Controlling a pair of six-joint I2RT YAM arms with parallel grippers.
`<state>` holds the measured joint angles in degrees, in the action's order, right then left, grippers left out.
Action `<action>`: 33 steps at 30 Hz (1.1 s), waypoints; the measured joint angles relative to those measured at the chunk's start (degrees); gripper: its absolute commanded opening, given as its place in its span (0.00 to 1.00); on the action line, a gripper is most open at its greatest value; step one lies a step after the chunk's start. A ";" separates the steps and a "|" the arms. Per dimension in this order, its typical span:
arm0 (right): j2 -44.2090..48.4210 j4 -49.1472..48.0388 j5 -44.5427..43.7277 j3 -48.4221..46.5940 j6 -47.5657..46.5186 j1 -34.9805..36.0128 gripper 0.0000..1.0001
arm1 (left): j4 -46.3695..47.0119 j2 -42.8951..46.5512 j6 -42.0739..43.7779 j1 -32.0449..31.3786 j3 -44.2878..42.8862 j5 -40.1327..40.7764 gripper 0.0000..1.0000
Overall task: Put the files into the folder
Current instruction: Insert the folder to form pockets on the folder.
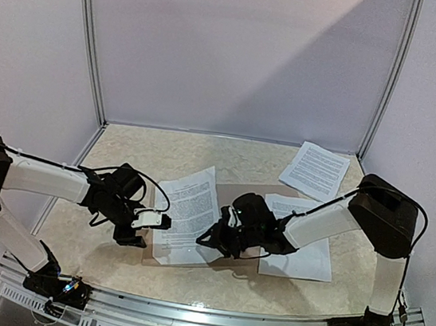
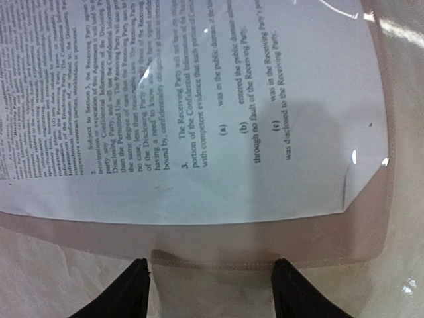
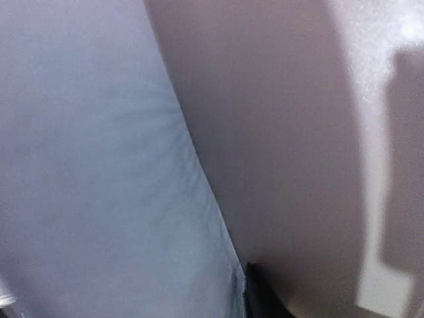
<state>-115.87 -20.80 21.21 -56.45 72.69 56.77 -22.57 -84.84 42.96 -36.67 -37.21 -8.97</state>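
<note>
A printed sheet (image 1: pixel 187 214) lies on the tan folder (image 1: pixel 227 196) at the middle of the table. In the left wrist view this sheet (image 2: pixel 199 112) shows under glossy clear plastic, with the folder's tan stitched edge (image 2: pixel 265 246) below it. My left gripper (image 1: pixel 154 220) is at the folder's left edge. It stands open (image 2: pixel 212 291), and the edge lies between its fingers. My right gripper (image 1: pixel 209 240) is low over the sheet's right edge. Its wrist view is blurred: pale paper (image 3: pixel 93 172), brown surface, and one dark fingertip (image 3: pixel 257 295). Two more files (image 1: pixel 314 169) (image 1: pixel 301 242) lie to the right.
The marbled tabletop (image 1: pixel 147 150) is walled by white panels at the back and sides. A metal rail (image 1: pixel 205 318) carrying both arm bases runs along the near edge. The right arm's forearm crosses above the sheet on the right.
</note>
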 measured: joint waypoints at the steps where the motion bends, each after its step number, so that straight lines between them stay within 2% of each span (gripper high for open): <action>1: 0.39 0.57 -0.35 -0.04 -0.31 0.17 0.31 | 0.02 0.02 0.00 0.00 0.04 0.00 0.65; 8: 4.55 13.22 -3.54 -2.29 -7.78 0.02 0.33 | 0.46 0.44 -0.09 0.00 0.52 0.00 0.65; 15: 6.86 21.77 -2.34 -2.49 -13.00 -1.33 0.49 | 1.16 3.06 -0.15 -0.87 2.34 0.61 0.65; 18: 7.04 23.63 -1.25 -2.95 -14.29 -1.88 0.58 | 0.48 3.87 -0.20 -2.36 2.71 1.03 0.65; 22: 7.06 28.04 -1.73 -5.31 -16.98 -2.19 0.66 | 0.50 3.85 -0.85 -5.57 2.45 2.71 0.65; 33: 7.04 49.64 -17.84 -18.38 -29.51 -2.05 0.76 | 1.27 2.75 -1.64 -11.47 1.36 6.40 0.65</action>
<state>-108.84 28.84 3.38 -74.83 43.18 54.72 -21.30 -82.08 41.32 -48.14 -35.86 -2.57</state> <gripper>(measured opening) 0.734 0.652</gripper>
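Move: The file sheet's middle lies about 6 cm ahead and 5 cm left of the right hand, just below hand level, with that hand at its near right part. The folder's middle is some 5 cm ahead and 4 cm right of the right hand, and the second sheet roughly 4 cm ahead and 25 cm right. From the left hand, down by the folder's left near edge, the folder's middle is about 5 cm ahead and 19 cm right; the file is 6 cm ahead and 10 cm right. The right hand, fingers just parted at the file's right side, opens wide while moving about 7 cm right; it rises some 3 cm in all, mostly late, when it also reaches forward, and its wrist rolls over 30 degrees so the left-pointing fingers swing downward. After a pause the left hand, low at the folder's left near edge with fingers still half open, travels back and right nearly 3 cm each way, turning slightly clockwise, and the folder edge keeps its place near the fingertips. ##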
